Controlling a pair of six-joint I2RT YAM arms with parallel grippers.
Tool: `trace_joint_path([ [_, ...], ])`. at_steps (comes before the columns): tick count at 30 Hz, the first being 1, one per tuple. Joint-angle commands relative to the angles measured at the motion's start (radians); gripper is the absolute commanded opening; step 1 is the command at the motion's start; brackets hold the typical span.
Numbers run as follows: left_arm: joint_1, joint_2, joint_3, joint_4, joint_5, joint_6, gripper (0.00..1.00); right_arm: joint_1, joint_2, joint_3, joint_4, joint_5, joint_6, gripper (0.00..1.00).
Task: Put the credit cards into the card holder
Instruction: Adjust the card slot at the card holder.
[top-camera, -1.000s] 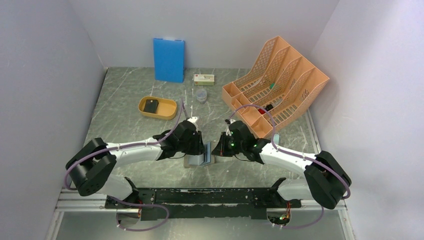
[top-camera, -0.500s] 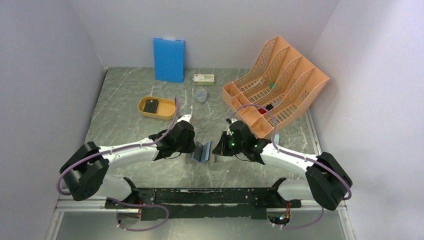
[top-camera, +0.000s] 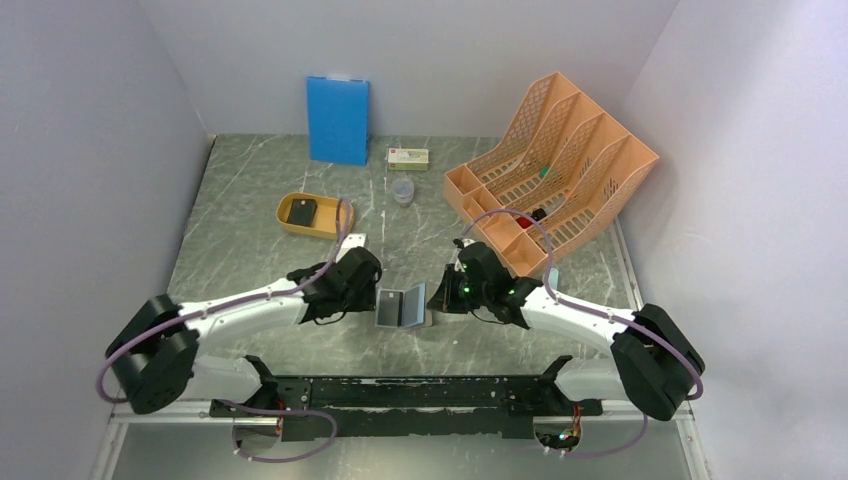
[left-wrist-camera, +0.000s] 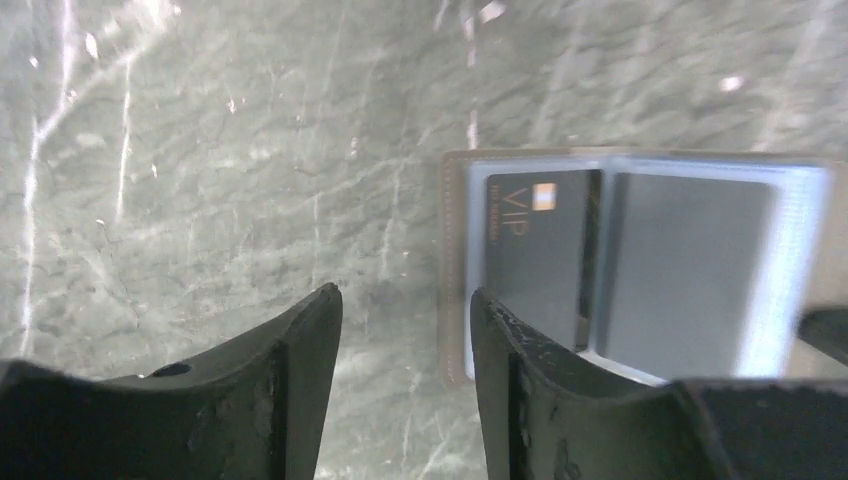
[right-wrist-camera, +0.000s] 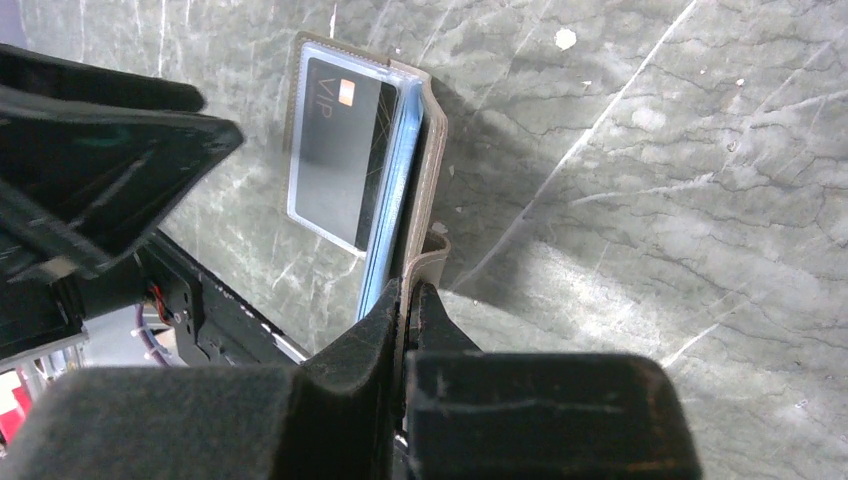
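The grey card holder (top-camera: 400, 308) lies open between the two arms, its pale blue pockets facing up. One dark credit card (left-wrist-camera: 535, 255) marked VIP sits in the left pocket and also shows in the right wrist view as the card (right-wrist-camera: 340, 140). My left gripper (left-wrist-camera: 405, 300) is open and holds nothing, just left of the holder's (left-wrist-camera: 700, 270) left edge. My right gripper (right-wrist-camera: 410, 288) is shut on the grey right flap of the holder (right-wrist-camera: 428, 150), which stands raised. Another dark card (top-camera: 302, 210) lies in the yellow tray.
The mustard-yellow oval tray (top-camera: 340, 222) sits at the back left, with a blue board (top-camera: 337, 120) leaning on the rear wall. A small box (top-camera: 408, 157) and a clear cup (top-camera: 402, 190) are mid-back. An orange file rack (top-camera: 560, 160) fills the back right.
My left gripper drew back to the left off the holder and its jaws parted. The holder's left half dropped from half-standing to flat, with the VIP card in its pocket. The right arm held still.
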Motion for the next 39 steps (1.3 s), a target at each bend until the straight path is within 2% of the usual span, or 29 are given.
trace_joint_path([
  [1, -0.002, -0.128, 0.052, 0.030, 0.003, 0.029, 0.60, 0.002, -0.018, 0.008, -0.007, 0.010, -0.017, 0.00],
  [4, -0.001, -0.165, 0.040, 0.159, 0.147, 0.087, 0.68, 0.003, -0.019, 0.011, -0.006, 0.010, -0.020, 0.00],
  [7, -0.016, -0.108, 0.081, 0.189, 0.225, 0.118, 0.77, 0.002, -0.017, 0.014, -0.002, 0.006, -0.018, 0.00],
  [10, -0.054, -0.032, 0.127, 0.165, 0.217, 0.148, 0.80, 0.003, -0.014, 0.017, 0.003, 0.004, -0.016, 0.00],
  [17, -0.118, 0.087, 0.176, 0.148, 0.190, 0.167, 0.80, 0.002, -0.009, 0.020, 0.003, -0.003, -0.016, 0.00],
  [26, -0.164, 0.180, 0.224, 0.123, 0.148, 0.179, 0.81, 0.002, -0.009, 0.025, -0.001, -0.003, -0.017, 0.00],
  [32, -0.165, 0.191, 0.221, 0.108, 0.117, 0.163, 0.79, 0.003, -0.012, 0.026, -0.007, -0.002, -0.020, 0.00],
  [39, -0.164, 0.102, 0.181, 0.134, 0.114, 0.125, 0.83, 0.003, -0.017, 0.025, -0.010, 0.001, -0.021, 0.00],
])
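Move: Some 10 cm to the left hand's right, level with it in reach and height, stands the stack of clear sleeves on the card holder's raised right half. The black VIP card lies flat on the holder's left half, about 5 cm right of that hand, 1 cm nearer the base and a little below it. From the right gripper, which pinches the holder's tab, the sleeves lie about 4 cm left, level in reach and 2 cm lower. Swinging right in an arc over the VIP card, the left hand rises about 7 cm, then sinks again to come in by the clear sleeves' free edge, roughly 11 cm right of its start and slightly higher. The half-open fingers spread wide and the wrist turns some 20 degrees clockwise. The right hand stays put, still pinching the tab. ##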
